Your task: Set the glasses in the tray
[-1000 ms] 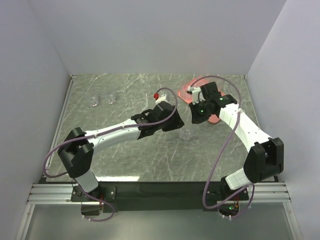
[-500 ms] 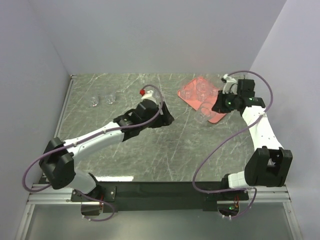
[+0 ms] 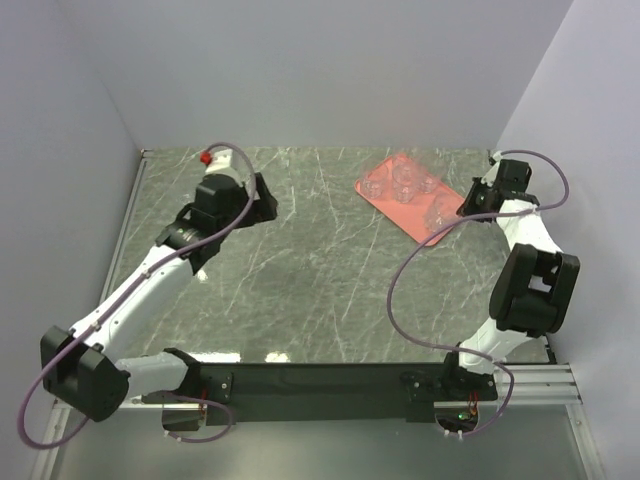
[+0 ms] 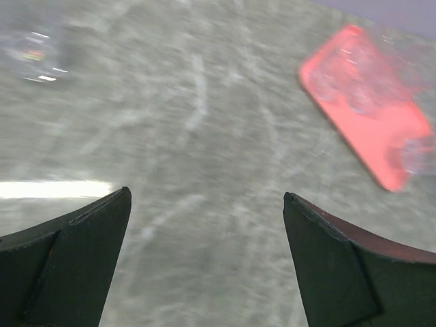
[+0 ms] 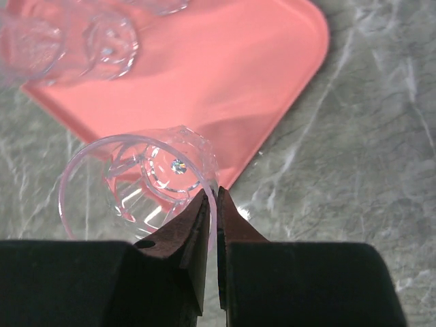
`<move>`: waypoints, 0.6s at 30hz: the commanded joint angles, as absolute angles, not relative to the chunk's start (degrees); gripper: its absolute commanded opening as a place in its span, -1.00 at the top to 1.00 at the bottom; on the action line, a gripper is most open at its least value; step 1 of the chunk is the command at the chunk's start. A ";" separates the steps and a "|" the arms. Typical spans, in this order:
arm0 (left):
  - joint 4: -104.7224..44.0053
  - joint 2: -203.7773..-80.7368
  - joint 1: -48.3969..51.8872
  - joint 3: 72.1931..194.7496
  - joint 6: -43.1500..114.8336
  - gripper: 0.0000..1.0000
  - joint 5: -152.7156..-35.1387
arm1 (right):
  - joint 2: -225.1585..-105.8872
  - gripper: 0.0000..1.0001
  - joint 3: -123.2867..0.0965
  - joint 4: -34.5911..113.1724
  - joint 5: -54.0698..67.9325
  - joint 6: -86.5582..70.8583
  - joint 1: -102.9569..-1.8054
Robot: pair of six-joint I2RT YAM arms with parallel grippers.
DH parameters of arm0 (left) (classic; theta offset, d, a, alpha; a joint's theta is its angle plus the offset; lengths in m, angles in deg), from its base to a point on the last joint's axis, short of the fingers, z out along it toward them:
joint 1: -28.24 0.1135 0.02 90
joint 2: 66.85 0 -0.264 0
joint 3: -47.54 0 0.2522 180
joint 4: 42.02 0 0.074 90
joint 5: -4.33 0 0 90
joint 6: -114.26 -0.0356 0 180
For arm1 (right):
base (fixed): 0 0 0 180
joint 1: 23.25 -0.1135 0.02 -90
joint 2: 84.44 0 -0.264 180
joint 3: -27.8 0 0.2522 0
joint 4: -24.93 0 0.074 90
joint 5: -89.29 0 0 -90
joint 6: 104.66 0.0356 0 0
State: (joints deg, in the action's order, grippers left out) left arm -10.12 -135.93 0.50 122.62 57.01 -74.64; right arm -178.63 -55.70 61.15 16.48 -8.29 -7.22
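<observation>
The salmon-pink tray (image 3: pixel 408 216) lies at the far right of the table. About four clear glasses (image 3: pixel 404 178) stand in its far part, two of them in the right wrist view (image 5: pixel 103 42). My right gripper (image 3: pixel 463 206) is at the tray's right end, shut (image 5: pixel 212 194) on the rim of another clear glass (image 5: pixel 139 180) that sits over the tray's edge (image 5: pixel 225 88). My left gripper (image 3: pixel 262 195) is at the far left, open and empty (image 4: pixel 204 197) above bare table. One blurred glass (image 4: pixel 34 48) shows at the upper left of its view, the tray (image 4: pixel 361 129) at the upper right.
The table is grey-green marble, walled at the back and both sides. My left arm (image 3: pixel 150 270) stretches diagonally across the left half and covers the far-left spot. My right arm (image 3: pixel 530 270) stands along the right wall.
My left arm has swung from the table's middle to the far left, open. My right gripper has moved from over the tray to its right end. The glass it held mid-table is now over the tray's edge.
</observation>
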 commanded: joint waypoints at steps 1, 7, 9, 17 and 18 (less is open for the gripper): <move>-9.09 -132.69 4.24 120.20 49.14 -0.99 -72.22 | -179.62 1.00 -60.49 54.61 11.86 -3.33 -6.82; -11.73 -128.55 7.24 114.57 44.30 -0.99 -69.41 | -183.84 1.00 -64.44 53.63 7.29 -1.39 -6.82; -12.17 -127.50 7.24 113.25 43.78 -0.99 -69.06 | -186.30 1.00 -66.90 54.33 6.24 -1.66 -6.73; -11.73 -124.34 7.24 111.49 42.81 -0.99 -64.40 | -193.07 1.00 -73.67 56.27 3.77 -2.80 -6.91; -11.82 -124.16 7.24 111.40 42.63 -0.99 -64.14 | -193.60 1.00 -74.11 56.36 3.77 -2.80 -6.82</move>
State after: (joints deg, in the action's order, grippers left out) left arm -9.97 -126.29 7.10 111.76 44.45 -67.08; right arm -192.71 -70.12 57.74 5.66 -3.09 -7.09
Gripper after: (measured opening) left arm 0.995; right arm 0.116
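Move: The right hand holds a glass by its rim. The free right end of the tray lies about 7 cm ahead of that hand, 1 cm left and 11 cm below. The nearest glass on the tray is some 13 cm ahead and 11 cm left, the middle one 11 cm ahead and 21 cm left. From the left hand, the nearer loose glass is about 13 cm ahead, 10 cm left and 18 cm lower; its neighbour stands 12 cm farther left. Still pinching the glass by its rim, the right hand carries it about 7 cm forward and 5 cm right, almost level, over the tray's free right end, turning some 10 degrees clockwise. The empty left hand, wide open, swings about 9 cm left and sinks 3 cm towards the loose glasses, its left side rolling up. ##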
